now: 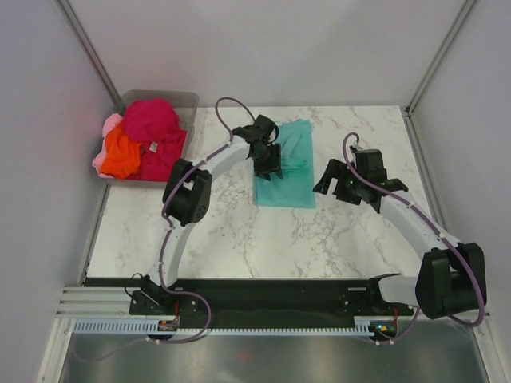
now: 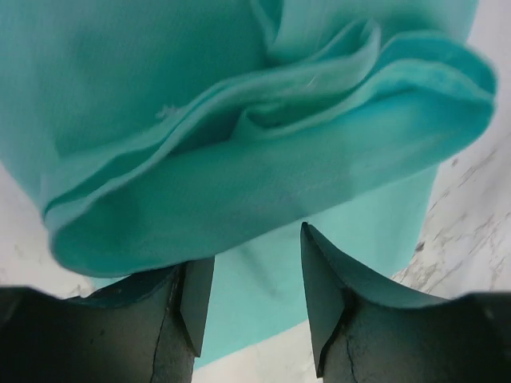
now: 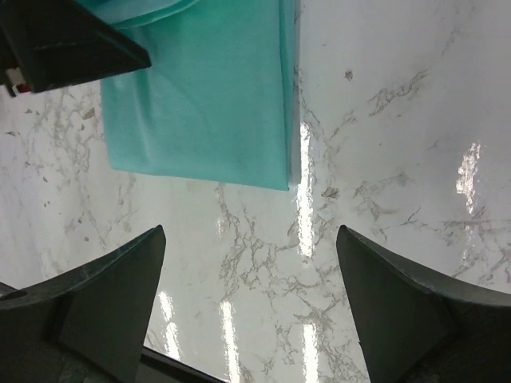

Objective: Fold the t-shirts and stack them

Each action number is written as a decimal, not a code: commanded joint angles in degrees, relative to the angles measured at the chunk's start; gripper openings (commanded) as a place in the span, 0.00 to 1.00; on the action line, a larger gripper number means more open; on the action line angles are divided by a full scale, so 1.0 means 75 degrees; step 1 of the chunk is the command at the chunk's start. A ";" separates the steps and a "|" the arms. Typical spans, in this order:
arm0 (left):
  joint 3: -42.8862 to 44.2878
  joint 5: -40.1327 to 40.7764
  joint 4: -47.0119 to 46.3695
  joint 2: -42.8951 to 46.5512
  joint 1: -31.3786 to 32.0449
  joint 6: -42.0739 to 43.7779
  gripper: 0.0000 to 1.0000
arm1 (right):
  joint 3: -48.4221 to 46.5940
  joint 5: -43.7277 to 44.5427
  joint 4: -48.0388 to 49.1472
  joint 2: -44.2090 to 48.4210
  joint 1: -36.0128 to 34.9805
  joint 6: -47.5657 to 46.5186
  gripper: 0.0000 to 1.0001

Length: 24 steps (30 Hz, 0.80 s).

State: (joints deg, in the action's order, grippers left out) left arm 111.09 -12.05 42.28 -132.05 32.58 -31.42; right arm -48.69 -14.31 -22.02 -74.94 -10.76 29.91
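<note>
A teal t-shirt [image 1: 289,179] lies folded into a long strip on the marble table, behind the middle. My left gripper [image 1: 270,165] is down on its left half. In the left wrist view the left gripper [image 2: 254,247] has its jaws apart, with the flat teal t-shirt [image 2: 255,303] showing through the gap. A thick loose fold [image 2: 263,175] bulges over the fingertips, and nothing is pinched. My right gripper [image 1: 335,183] hovers just right of the shirt. From its wrist camera the right gripper [image 3: 251,231] stands wide open over bare marble, the teal t-shirt's corner [image 3: 207,104] beyond it.
A clear plastic bin [image 1: 188,99] at the back left holds a magenta-red t-shirt [image 1: 150,120], an orange one [image 1: 121,155] and a light pink one [image 1: 110,125], all crumpled. Frame posts rise at the back corners. The left gripper's body [image 3: 72,40] shows in the right wrist view.
</note>
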 commanded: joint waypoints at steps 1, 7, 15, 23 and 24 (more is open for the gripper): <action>0.1530 0.0166 -0.0200 -0.0509 -0.0101 0.0369 0.54 | -0.0036 -0.0120 -0.0309 0.0487 -0.0006 -0.0308 0.96; 0.3769 0.0060 -0.0071 -0.1657 -0.0956 0.0006 0.55 | -0.0141 0.0021 -0.0580 0.0512 0.0005 -0.0612 0.97; 0.2103 0.0014 -0.0060 0.0142 -0.1602 0.0321 0.57 | 0.0503 -0.0389 0.0146 -0.0074 -0.0018 -0.0590 0.98; -0.4588 -0.0746 -0.2749 0.3658 -0.1566 -0.0087 0.56 | 0.0773 -0.1045 0.1353 -0.1502 -0.0029 -0.0285 0.97; -0.5347 -0.0818 -0.2998 0.4102 -0.1555 -0.0169 0.56 | 0.0761 -0.1046 0.1447 -0.1644 -0.0041 -0.0250 0.96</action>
State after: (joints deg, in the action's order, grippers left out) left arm 80.68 -13.89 31.90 -109.51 20.60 -31.33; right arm -43.44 -19.11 -17.72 -84.40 -10.76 26.92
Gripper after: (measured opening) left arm 0.561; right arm 0.969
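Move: The turned-up flap of the teal t-shirt bulges just ahead of the left fingers, its edge's middle about 4 cm forward, 5 cm right and 2 cm lower. The shirt's near-left corner is some 13 cm back and 5 cm left of that hand, around 4 cm down. From the right hand the near-right corner lies roughly 5 cm left, 2 cm ahead and 10 cm below, with the flap edge 19 cm ahead, 17 cm left and 9 cm lower. Half open, with fingertips seemingly against the raised flap, the left hand sweeps forward about 14 cm along the shirt while rising some 5 cm. It then swings left and back, clear of the cloth, ending about 12 cm left of its start. The wide-open right hand lifts slightly, then sinks about 7 cm net towards the near-right corner, tipping its fingers down some 10 degrees, without reaching the cloth. ##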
